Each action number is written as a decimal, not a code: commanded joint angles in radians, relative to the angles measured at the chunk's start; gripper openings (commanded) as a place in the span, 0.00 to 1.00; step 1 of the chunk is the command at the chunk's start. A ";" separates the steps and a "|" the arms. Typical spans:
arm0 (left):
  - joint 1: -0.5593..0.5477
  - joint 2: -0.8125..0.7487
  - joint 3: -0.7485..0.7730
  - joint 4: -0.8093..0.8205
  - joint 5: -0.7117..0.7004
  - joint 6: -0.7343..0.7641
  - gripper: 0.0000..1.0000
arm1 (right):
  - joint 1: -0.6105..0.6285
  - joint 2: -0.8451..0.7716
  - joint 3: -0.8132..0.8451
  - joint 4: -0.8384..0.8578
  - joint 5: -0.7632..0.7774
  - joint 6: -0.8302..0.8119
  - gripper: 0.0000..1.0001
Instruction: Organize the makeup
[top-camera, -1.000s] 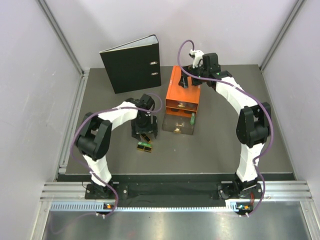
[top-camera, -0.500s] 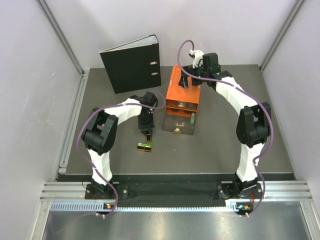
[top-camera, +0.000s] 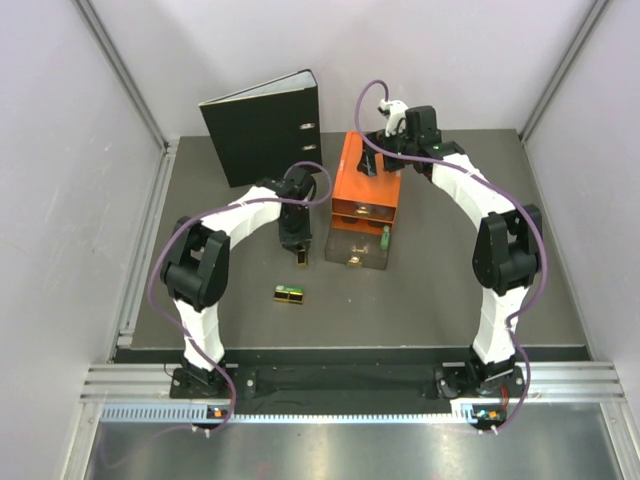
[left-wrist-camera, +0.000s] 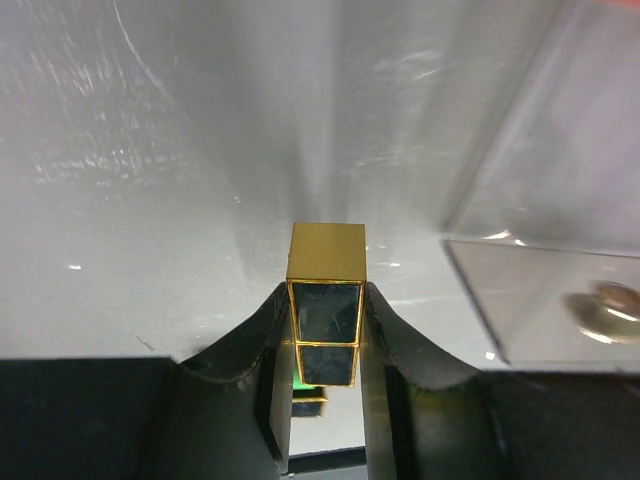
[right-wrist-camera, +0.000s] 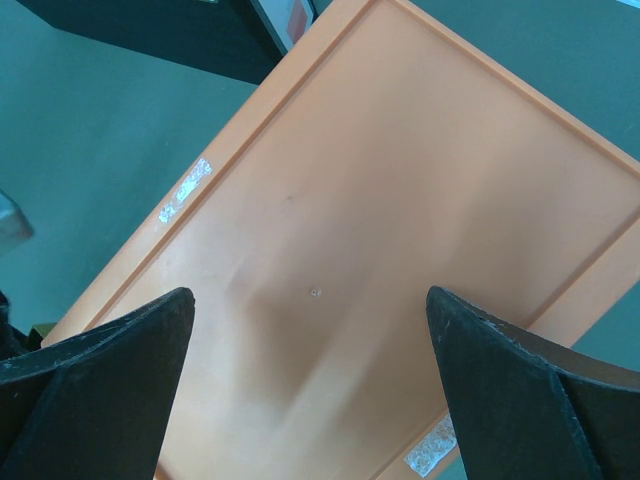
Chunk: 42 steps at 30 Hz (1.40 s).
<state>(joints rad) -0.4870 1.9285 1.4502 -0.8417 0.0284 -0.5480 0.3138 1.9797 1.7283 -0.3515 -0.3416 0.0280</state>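
Observation:
My left gripper (top-camera: 299, 256) is shut on a small black case with gold edges (left-wrist-camera: 326, 310) and holds it above the table, just left of the open clear drawer (top-camera: 357, 248). The case also shows in the top view (top-camera: 300, 260). A second black case with gold and green (top-camera: 290, 294) lies on the table below it, and shows under the jaws in the left wrist view (left-wrist-camera: 308, 398). A green stick (top-camera: 384, 239) lies in the drawer. My right gripper (right-wrist-camera: 310, 330) is open and empty above the top of the orange drawer box (right-wrist-camera: 370, 250).
The orange drawer box (top-camera: 368, 185) stands at the middle back with its lowest clear drawer pulled out; the drawer's round knob (left-wrist-camera: 606, 308) shows at the right. A black ring binder (top-camera: 262, 130) stands at the back left. Grey walls close in both sides.
My left gripper has lifted one black case off the table and carried it up and right toward the open drawer. The other case stays on the table. The right arm has not moved.

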 joint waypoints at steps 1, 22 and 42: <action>0.004 -0.109 0.078 0.016 0.025 0.011 0.00 | -0.004 0.060 -0.033 -0.112 -0.010 0.012 1.00; -0.035 -0.016 0.231 0.188 0.317 -0.010 0.04 | -0.005 0.062 -0.036 -0.116 -0.011 0.007 1.00; -0.081 0.058 0.295 0.139 0.240 0.028 0.63 | -0.004 0.064 -0.032 -0.130 -0.011 0.004 1.00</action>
<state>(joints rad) -0.5674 2.0079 1.6768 -0.7055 0.3042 -0.5449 0.3138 1.9800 1.7283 -0.3523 -0.3424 0.0257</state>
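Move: About 13 cm to the right of the left hand, which still grips the small black-and-gold palette, and level to 1 cm ahead, lies the middle of the open clear drawer, some 2 cm lower. The green tube in it is 6 cm farther right and 2 cm farther out; the orange cabinet's middle stands roughly 13 cm ahead and 15 cm right, about 2 cm higher. The other palette lies 10 cm back and 2 cm left, 4 cm below. From the right hand the drawer is about 17 cm back, 3 cm left and 15 cm down. Carrying the palette, the left hand climbs about 10 cm while easing forward, swings 11 cm right across to the open drawer in front of the orange cabinet, then sinks nearly 5 cm. On the way the fingertips swing some 20 degrees to the right, the hand turning slightly clockwise; low down, the fingers open and let go of the palette. ##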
